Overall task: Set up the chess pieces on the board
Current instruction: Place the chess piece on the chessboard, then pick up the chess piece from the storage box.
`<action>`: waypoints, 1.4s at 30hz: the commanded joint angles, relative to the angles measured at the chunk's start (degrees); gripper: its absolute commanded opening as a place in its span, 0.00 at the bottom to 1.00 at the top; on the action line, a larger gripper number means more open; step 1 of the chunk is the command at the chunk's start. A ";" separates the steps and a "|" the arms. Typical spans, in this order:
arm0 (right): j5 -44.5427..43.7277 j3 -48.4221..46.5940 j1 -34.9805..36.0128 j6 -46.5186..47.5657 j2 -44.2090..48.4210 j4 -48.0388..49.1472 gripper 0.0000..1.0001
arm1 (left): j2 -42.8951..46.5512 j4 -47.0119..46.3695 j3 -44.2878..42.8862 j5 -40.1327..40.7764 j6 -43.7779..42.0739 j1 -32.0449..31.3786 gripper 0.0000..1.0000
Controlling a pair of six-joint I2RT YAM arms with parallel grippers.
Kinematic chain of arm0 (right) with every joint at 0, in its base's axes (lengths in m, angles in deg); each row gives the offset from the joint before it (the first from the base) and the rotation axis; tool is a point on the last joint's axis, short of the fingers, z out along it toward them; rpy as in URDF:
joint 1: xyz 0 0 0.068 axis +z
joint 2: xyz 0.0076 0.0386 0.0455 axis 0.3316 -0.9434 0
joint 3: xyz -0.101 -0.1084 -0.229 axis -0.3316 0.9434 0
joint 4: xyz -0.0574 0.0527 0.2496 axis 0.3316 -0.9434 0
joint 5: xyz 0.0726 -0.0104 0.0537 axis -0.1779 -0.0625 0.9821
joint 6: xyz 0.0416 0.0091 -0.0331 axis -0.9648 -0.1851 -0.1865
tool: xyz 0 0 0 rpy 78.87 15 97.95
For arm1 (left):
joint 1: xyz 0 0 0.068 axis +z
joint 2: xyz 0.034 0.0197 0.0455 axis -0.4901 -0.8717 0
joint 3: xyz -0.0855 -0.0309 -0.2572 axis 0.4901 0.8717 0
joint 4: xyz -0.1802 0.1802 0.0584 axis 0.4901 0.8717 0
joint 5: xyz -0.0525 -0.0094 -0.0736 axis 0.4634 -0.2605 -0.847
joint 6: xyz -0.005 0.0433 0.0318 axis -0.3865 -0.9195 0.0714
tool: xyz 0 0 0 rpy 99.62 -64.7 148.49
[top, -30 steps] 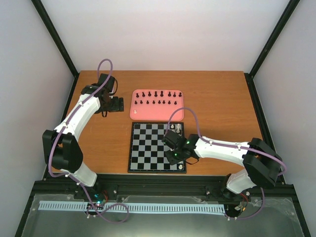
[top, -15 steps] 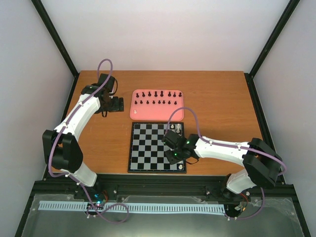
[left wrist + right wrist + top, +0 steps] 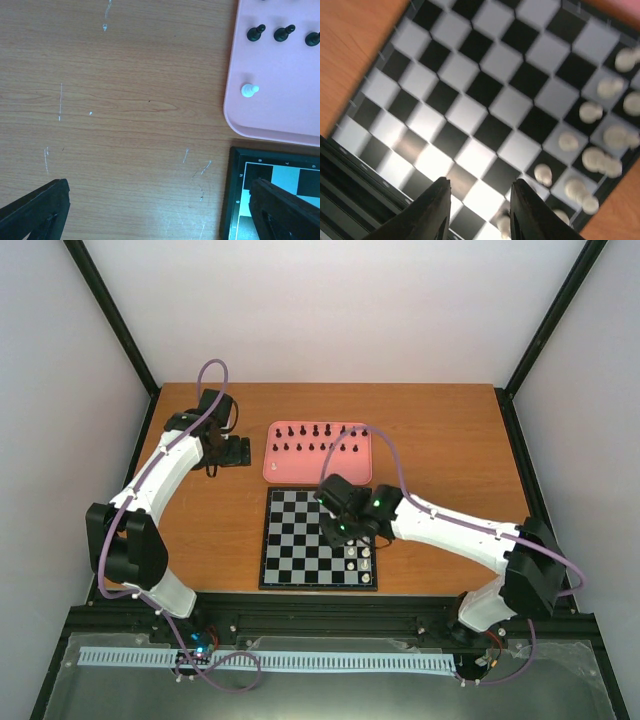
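Observation:
The board [image 3: 298, 540] lies in front of the pink tray [image 3: 290, 462]. Several cream-white chess pieces [image 3: 364, 561] stand along its right edge and show blurred in the right wrist view [image 3: 592, 159]. Black chess pieces [image 3: 316, 430] stand in rows on the tray, with one white piece [image 3: 248, 90] standing near its front left corner. My right gripper [image 3: 334, 508] hangs above the board's far middle; in its own view the gripper [image 3: 480, 210] is open with nothing between its fingers. My left gripper [image 3: 235, 452] is open over bare table left of the tray [image 3: 260, 115].
The board's corner [image 3: 235, 170] sits just under the tray's front edge. Wooden table [image 3: 440, 440] stretches right of the tray and board. Black frame posts and white walls close in the sides and back.
My right gripper has opened and moved from the board's right side up and left over its far middle, uncovering white pieces on the right columns. The left arm has not moved.

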 commanded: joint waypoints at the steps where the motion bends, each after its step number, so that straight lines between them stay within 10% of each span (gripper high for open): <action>1: -2.50 -11.82 -1.19 3.73 -5.92 -3.46 0.41 | 1.12 -0.27 -1.69 0.89 0.81 -0.27 1.00; 25: 9.49 -70.03 -12.95 12.68 -58.41 0.85 0.43 | 3.30 2.00 -4.63 0.87 0.80 -0.23 1.00; 42: 13.85 -76.17 -14.89 13.15 -66.08 0.37 0.41 | 1.94 1.60 -4.53 0.92 0.94 -0.27 1.00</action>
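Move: The last white pawn, alone at the tray's near left corner, lies about 25 cm ahead of the right hand, 17 cm to its left and 9 cm below. The nearest black pawn stands some 6 cm beyond that white pawn, with a second black pawn 3 cm to the right of the first. The pawn just set down is about 3 cm behind and 3 cm right of the right hand. From the left hand, the last white pawn is roughly 8 cm ahead, 11 cm right. Empty and already clear of the pawn just placed, the right hand heads for the last white pawn in the pink tray, rising 4 to 5 cm at first, then sweeping some 25 cm forward and 17 cm left and sinking to just above it. The fingers stay partly open and tilt about 10 degrees; no touch is seen yet. The idle left hand lifts some 2.5 cm. ##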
